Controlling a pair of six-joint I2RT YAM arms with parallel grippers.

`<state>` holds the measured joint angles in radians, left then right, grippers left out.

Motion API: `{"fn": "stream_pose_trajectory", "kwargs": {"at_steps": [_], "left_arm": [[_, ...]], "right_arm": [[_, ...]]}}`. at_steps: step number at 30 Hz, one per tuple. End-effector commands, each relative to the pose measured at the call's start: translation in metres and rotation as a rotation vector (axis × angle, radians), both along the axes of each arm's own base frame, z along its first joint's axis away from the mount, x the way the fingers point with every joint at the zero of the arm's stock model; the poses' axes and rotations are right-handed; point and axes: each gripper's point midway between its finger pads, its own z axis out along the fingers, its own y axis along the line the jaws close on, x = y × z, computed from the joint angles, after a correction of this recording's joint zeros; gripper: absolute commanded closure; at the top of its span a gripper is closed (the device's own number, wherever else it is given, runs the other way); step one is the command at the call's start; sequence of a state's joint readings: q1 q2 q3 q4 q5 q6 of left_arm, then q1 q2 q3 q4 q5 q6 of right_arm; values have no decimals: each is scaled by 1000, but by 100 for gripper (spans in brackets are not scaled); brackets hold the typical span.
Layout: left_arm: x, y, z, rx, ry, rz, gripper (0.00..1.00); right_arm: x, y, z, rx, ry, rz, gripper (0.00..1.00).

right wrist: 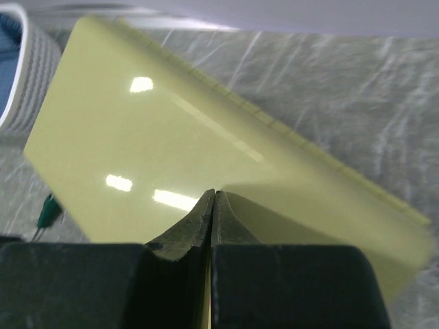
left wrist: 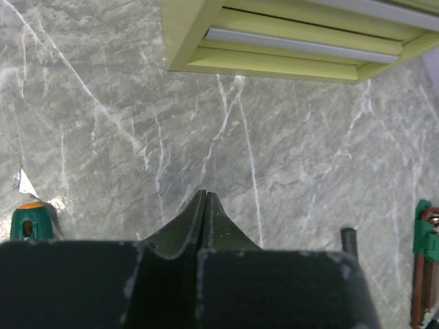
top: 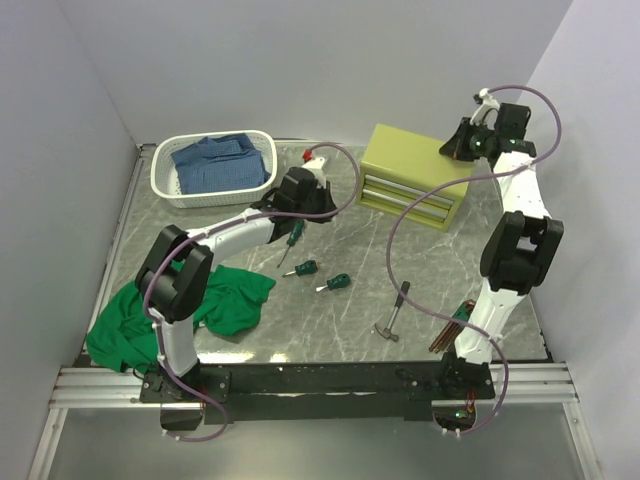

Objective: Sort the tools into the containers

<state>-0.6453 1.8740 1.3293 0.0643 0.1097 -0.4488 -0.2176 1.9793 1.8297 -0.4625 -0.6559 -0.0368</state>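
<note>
The olive-yellow tool chest stands at the back right with its silver-fronted drawers shut. On the table lie a long screwdriver, two stubby screwdrivers, a hammer and a hex-key set. My left gripper is shut and empty, over the table just left of the chest and above the long screwdriver. My right gripper is shut and empty, held above the chest's right end. The left wrist view shows the shut gripper, the chest front, a green handle and the hex keys. The right wrist view shows the shut gripper over the chest lid.
A white lattice basket holding blue cloth stands at the back left and shows in the right wrist view. A green cloth lies at the front left. Purple cables loop over both arms. Walls close in the left, back and right sides.
</note>
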Motion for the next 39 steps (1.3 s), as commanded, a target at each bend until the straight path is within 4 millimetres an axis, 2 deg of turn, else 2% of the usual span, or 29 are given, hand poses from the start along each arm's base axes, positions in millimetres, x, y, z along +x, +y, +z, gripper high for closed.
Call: {"fn": "stream_pose_trajectory", "kwargs": {"at_steps": [1,2,3,4,5,6,7,8,9,10,11,12,16,19,24,25,26,28,29,31,32,37,39], "left_arm": [[0,-9,40,-99,-60,-12,99],[3,-14,44,-111,-75,-19,99],[7,-20,34,-106,-63,-24,99],[15,-28,45,-125,-84,-28,99],[20,-33,45,-128,-90,-32,99],[26,-38,32,-115,-75,-29,99],[32,-45,40,-126,-100,-35,99],[38,-49,30,-120,-97,-34,99],[41,-52,31,-125,-105,-35,99],[46,-55,37,-135,-121,-31,99],[49,-57,29,-127,-116,-27,99],[51,-58,29,-123,-121,-28,99],[53,-58,31,-115,-138,-30,99],[50,-54,31,-104,-134,-28,99],[36,-49,39,-109,-126,-49,99],[34,-46,36,-102,-118,-47,99],[31,-45,40,-105,-122,-48,99],[27,-42,38,-88,-123,-52,99],[24,-40,41,-88,-125,-56,99],[21,-38,40,-83,-122,-56,99],[19,-37,45,-89,-128,-58,99],[16,-31,51,-83,-137,-47,99],[13,-29,55,-88,-140,-44,99]], "right_arm": [[24,-31,11,-3,-25,-133,100],[30,-34,12,-10,-40,-145,100],[35,-37,16,-19,-56,-156,100],[39,-40,17,-29,-62,-172,100],[46,-50,10,-57,-55,-217,100],[52,-55,14,-66,-72,-235,100],[57,-57,12,-73,-78,-243,100],[63,-62,0,-81,-62,-254,100],[70,-65,8,-89,-90,-255,100],[75,-66,7,-95,-98,-252,100],[81,-66,-7,-97,-84,-242,100],[86,-68,-1,-105,-105,-239,99],[87,-65,-16,-149,-82,-171,98],[68,-54,-29,-171,-42,-56,96],[10,-30,-75,-203,168,208,96],[1,-24,-81,-184,193,245,97],[-15,-19,-92,-162,247,270,97],[-29,-12,-101,-139,287,306,98],[-44,-3,-109,-80,343,336,98],[-57,7,-120,-44,408,378,99],[-69,16,-123,-23,458,399,99],[-96,36,-136,-44,520,516,100],[-111,46,-133,-37,560,569,100]]}}
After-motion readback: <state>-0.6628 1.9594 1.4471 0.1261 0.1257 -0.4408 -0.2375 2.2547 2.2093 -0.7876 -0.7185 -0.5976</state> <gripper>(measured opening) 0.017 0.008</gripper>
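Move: The green drawer box's middle lies about 3 cm ahead of the right hand, 7 cm to its left and 14 cm below; the hammer is roughly 32 cm back and 13 cm left of that hand, on the table. From the left hand, the box is some 14 cm ahead, 20 cm to the right and 7 cm below. The long screwdriver lies level with the left hand, 10 cm to its left; the stubby screwdriver is 11 cm back, straight in line. Take the shut right gripper forward and right about 11 cm, dipping past the green box's back edge, then draw it back and left some 8 cm, still sinking and swinging counter-clockwise, its tips pressing on the box's back near the right end. Reach the left gripper, shut, about 7 cm forward-right to the box's front left, then ease it back and up. ##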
